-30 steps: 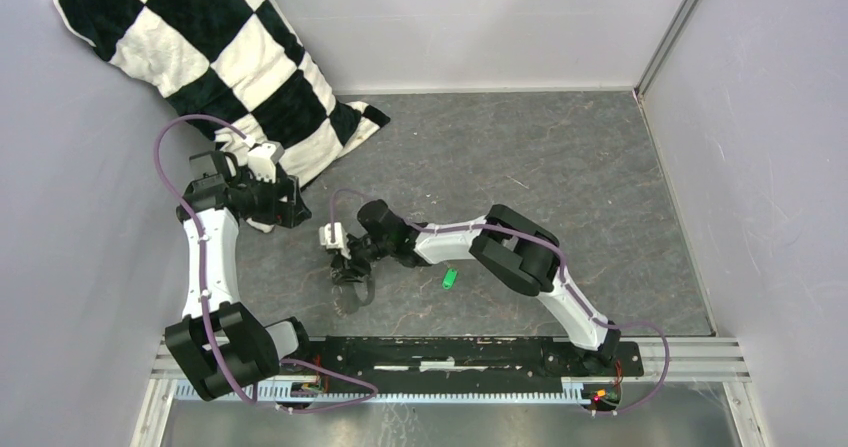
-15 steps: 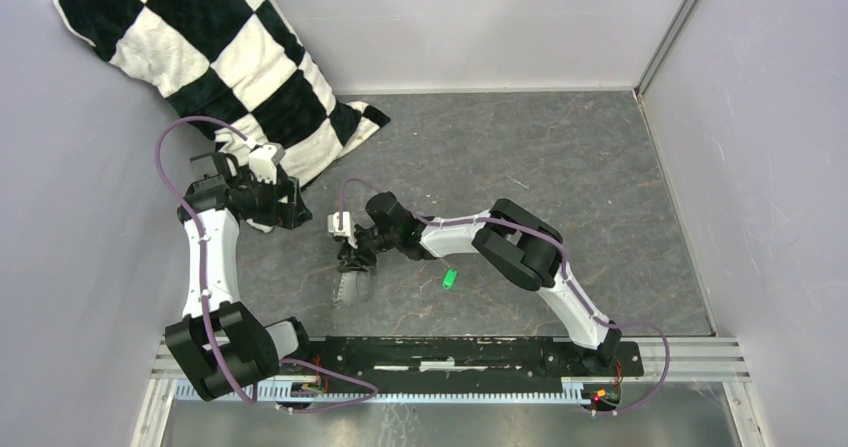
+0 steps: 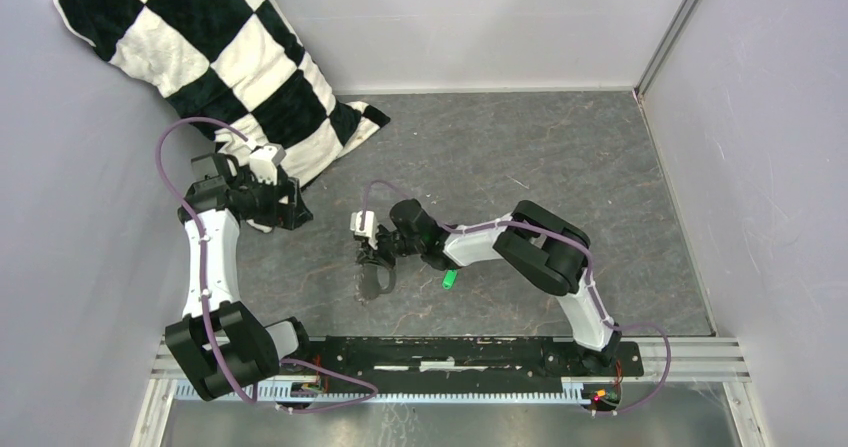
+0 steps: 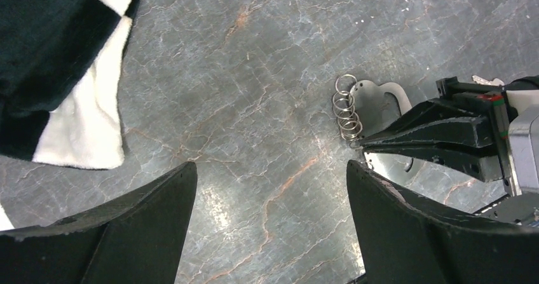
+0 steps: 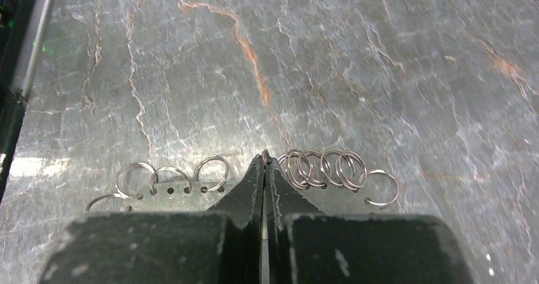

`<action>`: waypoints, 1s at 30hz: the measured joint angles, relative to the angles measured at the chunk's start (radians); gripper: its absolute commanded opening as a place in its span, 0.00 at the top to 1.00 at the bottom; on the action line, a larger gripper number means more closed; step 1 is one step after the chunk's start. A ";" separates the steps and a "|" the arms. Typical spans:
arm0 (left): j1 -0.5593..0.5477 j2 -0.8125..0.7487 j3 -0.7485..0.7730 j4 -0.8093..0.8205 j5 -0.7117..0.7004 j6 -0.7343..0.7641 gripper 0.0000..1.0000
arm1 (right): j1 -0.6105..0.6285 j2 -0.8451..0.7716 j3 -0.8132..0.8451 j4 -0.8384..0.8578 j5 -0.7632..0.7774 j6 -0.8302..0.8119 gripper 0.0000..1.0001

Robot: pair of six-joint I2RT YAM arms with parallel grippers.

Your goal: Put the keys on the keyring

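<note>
The keyring (image 3: pixel 372 285), a silvery loop-shaped plate with small wire rings along one edge, hangs from my right gripper (image 3: pixel 376 260) near the table's middle. In the right wrist view the jaws (image 5: pixel 264 160) are pressed together on its ringed edge (image 5: pixel 171 195), with rings on both sides (image 5: pixel 318 168). The green-tagged key (image 3: pixel 449 279) lies on the table just right of it, under my right forearm. My left gripper (image 3: pixel 291 208) hovers to the left, wide open over bare table (image 4: pixel 272 166). Its camera sees the keyring (image 4: pixel 375 94) pinched by the right fingers (image 4: pixel 432 135).
A black-and-white checkered cushion (image 3: pixel 220 67) leans in the back left corner, its edge (image 4: pixel 57 74) close to my left gripper. Grey walls enclose the marbled tabletop (image 3: pixel 560 167). The arms' base rail (image 3: pixel 450 352) runs along the near edge.
My right gripper has closed on the keyring's ringed edge and moved to the right, taking the keyring along. The left arm has barely moved.
</note>
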 measured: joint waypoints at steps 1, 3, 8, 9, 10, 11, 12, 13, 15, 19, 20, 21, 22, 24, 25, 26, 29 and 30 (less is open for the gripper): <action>0.000 0.000 -0.003 0.001 0.008 0.000 0.09 | -0.002 -0.011 -0.016 0.005 0.010 0.002 0.99; 0.000 0.000 -0.010 0.000 0.021 0.002 0.09 | -0.003 -0.033 -0.043 0.009 0.022 0.007 0.99; 0.000 0.013 -0.017 -0.080 0.113 0.103 0.12 | -0.007 -0.101 -0.082 0.019 0.036 0.023 0.99; 0.000 0.018 -0.017 -0.116 0.137 0.145 0.12 | -0.007 -0.122 -0.092 0.021 0.036 0.028 0.99; -0.001 0.024 -0.017 -0.154 0.161 0.190 0.12 | -0.007 -0.140 -0.099 0.024 0.034 0.032 0.99; -0.002 0.031 -0.016 -0.204 0.187 0.249 0.13 | -0.007 -0.156 -0.103 0.027 0.031 0.036 0.99; -0.002 0.035 -0.016 -0.247 0.209 0.303 0.14 | -0.008 -0.171 -0.104 0.028 0.023 0.044 0.99; -0.003 0.042 -0.013 -0.307 0.233 0.373 0.15 | -0.009 -0.188 -0.104 0.029 0.010 0.053 0.99; -0.009 0.051 -0.005 -0.420 0.277 0.505 0.18 | -0.009 -0.219 -0.105 0.033 -0.009 0.074 0.99; -0.057 0.044 0.005 -0.536 0.331 0.669 0.29 | -0.009 -0.285 -0.129 0.066 -0.044 0.129 0.99; -0.073 0.039 0.006 -0.549 0.338 0.691 0.34 | -0.009 -0.302 -0.136 0.076 -0.054 0.143 0.99; -0.099 0.029 0.006 -0.563 0.352 0.724 0.39 | -0.009 -0.317 -0.144 0.088 -0.064 0.160 0.99; -0.119 0.019 0.008 -0.577 0.365 0.743 0.43 | -0.009 -0.334 -0.150 0.100 -0.079 0.180 0.99; -0.152 -0.001 0.014 -0.591 0.388 0.765 0.48 | -0.009 -0.358 -0.157 0.119 -0.103 0.211 0.99; -0.169 -0.014 0.020 -0.598 0.398 0.776 0.49 | -0.009 -0.368 -0.159 0.132 -0.114 0.227 0.99; -0.180 -0.024 0.026 -0.603 0.410 0.785 0.49 | -0.009 -0.377 -0.163 0.145 -0.122 0.241 0.99; -0.198 -0.035 0.052 -0.617 0.434 0.799 0.49 | -0.009 -0.410 -0.188 0.181 -0.142 0.277 0.99; -0.199 -0.032 0.061 -0.619 0.438 0.800 0.50 | -0.009 -0.420 -0.195 0.186 -0.147 0.285 0.99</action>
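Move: The keyring plate lies under the right hand, shut on its ringed left edge: its middle is roughly 3 cm to the right, 2 cm back and 1 cm below. The open left gripper waits 12 cm to the right hand's left, 6 cm ahead and 12 cm higher; the green-tagged key is about 19 cm right and 4 cm back. From the left hand the keyring plate is some 15 cm right, 8 cm back and 13 cm below. Still pinching the keyring by its ringed edge, the right hand lifts it about 17 cm, drifting back 5 cm and a little right, fingertips tilting up some 20 degrees. The left hand swings right and back, roughly 15 cm in all, towards the keyring, turning some 45 degrees clockwise, dipping slightly and then rising while its fingers close to about half. ##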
